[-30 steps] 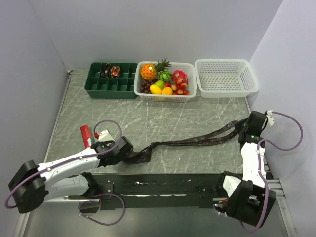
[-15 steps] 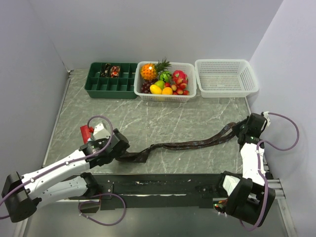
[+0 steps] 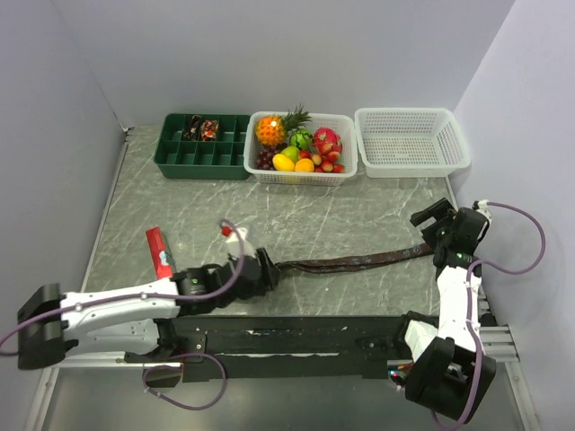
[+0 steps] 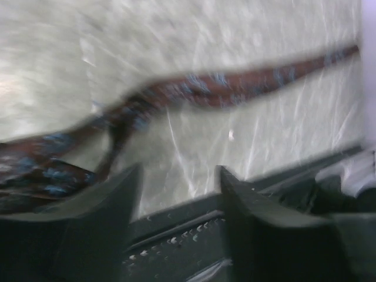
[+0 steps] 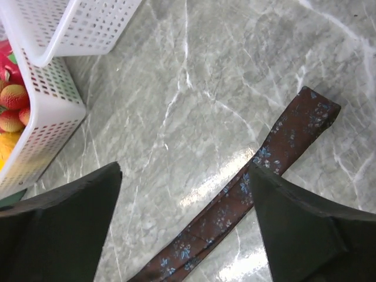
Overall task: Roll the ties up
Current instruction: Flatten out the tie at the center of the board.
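A long dark brown tie [image 3: 359, 262] with small blue flowers lies flat across the table, running from near my left gripper to the right side. Its narrow end [image 5: 311, 111] rests on the marble just beyond my right gripper [image 5: 185, 170], which hovers above it, open and empty. My left gripper [image 3: 267, 269] is low over the table at the tie's other end. In the blurred left wrist view its fingers [image 4: 120, 194] stand apart with nothing between them, the tie [image 4: 235, 85] stretching ahead. Dark rolled ties [image 3: 193, 128] sit in the green tray [image 3: 202, 160].
A white basket of fruit [image 3: 301, 171] and an empty white basket [image 3: 411, 162] stand at the back. A red object [image 3: 159, 251] lies at the left of the table. A black rail [image 3: 296, 332] runs along the near edge. The side walls are close.
Both grippers have opened and let go of the tie. The left arm has swung right along the near edge. The tie has dropped and lies flatter and straighter.
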### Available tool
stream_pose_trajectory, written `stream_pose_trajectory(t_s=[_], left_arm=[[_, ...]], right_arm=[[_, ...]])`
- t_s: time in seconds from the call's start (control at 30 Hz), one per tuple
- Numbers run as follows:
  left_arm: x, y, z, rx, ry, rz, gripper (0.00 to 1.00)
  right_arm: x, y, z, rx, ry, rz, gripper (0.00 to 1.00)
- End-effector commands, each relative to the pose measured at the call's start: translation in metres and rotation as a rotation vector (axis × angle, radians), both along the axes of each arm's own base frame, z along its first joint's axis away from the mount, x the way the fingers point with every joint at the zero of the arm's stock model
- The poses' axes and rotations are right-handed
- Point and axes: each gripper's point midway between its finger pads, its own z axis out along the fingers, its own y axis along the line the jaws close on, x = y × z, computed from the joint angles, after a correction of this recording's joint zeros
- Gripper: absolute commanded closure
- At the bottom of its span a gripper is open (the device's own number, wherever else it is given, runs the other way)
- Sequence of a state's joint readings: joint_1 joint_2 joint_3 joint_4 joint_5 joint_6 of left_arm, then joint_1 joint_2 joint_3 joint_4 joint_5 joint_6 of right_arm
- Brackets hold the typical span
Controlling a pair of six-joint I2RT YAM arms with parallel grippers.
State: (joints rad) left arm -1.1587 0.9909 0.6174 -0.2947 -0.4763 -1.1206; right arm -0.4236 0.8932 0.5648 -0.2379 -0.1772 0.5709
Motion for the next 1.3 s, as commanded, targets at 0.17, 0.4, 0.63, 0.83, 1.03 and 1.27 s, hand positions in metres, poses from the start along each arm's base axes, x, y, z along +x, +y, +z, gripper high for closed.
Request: stream_pose_trajectory(t_s=[0.17, 0.4, 0.63, 0.83, 1.03, 1.27], left_arm=[[-0.041, -0.062, -0.034, 0.052, 0.031, -0.217, 0.99], [-0.045, -0.034, -0.083, 0.148, 0.136, -0.122, 0.99], [-0.049, -0.008, -0.114, 0.160, 0.234, -0.040, 0.99], [-0.049, 0.022, -0.133, 0.195, 0.291, 0.066, 0.99], [-0.031, 0.043, -0.133, 0.169, 0.290, 0.191, 0.99], [-0.004, 0.062, -0.123, 0.154, 0.243, 0.338, 0.99]], right_arm=[[0.010, 0.045, 0.057, -0.050, -0.174, 0.240, 0.01], [0.020, 0.206, 0.062, -0.049, -0.169, 0.791, 0.05], [0.021, 0.350, 0.034, -0.078, -0.040, 1.156, 0.16], [0.016, 0.417, -0.011, -0.025, 0.088, 1.269, 0.27], [-0.004, 0.432, -0.043, 0.017, 0.184, 1.319, 0.51], [-0.036, 0.428, -0.043, 0.013, 0.189, 1.367, 0.65]])
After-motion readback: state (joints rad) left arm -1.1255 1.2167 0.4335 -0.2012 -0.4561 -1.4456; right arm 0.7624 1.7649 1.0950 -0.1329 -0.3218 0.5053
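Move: The tie's loose left part lies about 2 cm ahead of the left hand, 4 cm to its left and 12 cm below it. From the right hand that part is some 42 cm to the left, 6 cm back and 12 cm down; the tie's right end lies just 4 cm to the right, level fore and aft. The fruit basket is about 28 cm ahead and 34 cm left of the right hand; the red packet is some 6 cm ahead and 32 cm left of the left hand. The tie's bunched left part draws both hands: the open right hand sweeps about 43 cm left along the tie, rising first, then sinking towards that part while turning some 75 degrees counter-clockwise and half closing. The left fingers shut empty, back off to the right and sink about 11 cm to the board, then slide forward and left, still shut, against the tie's near edge. ##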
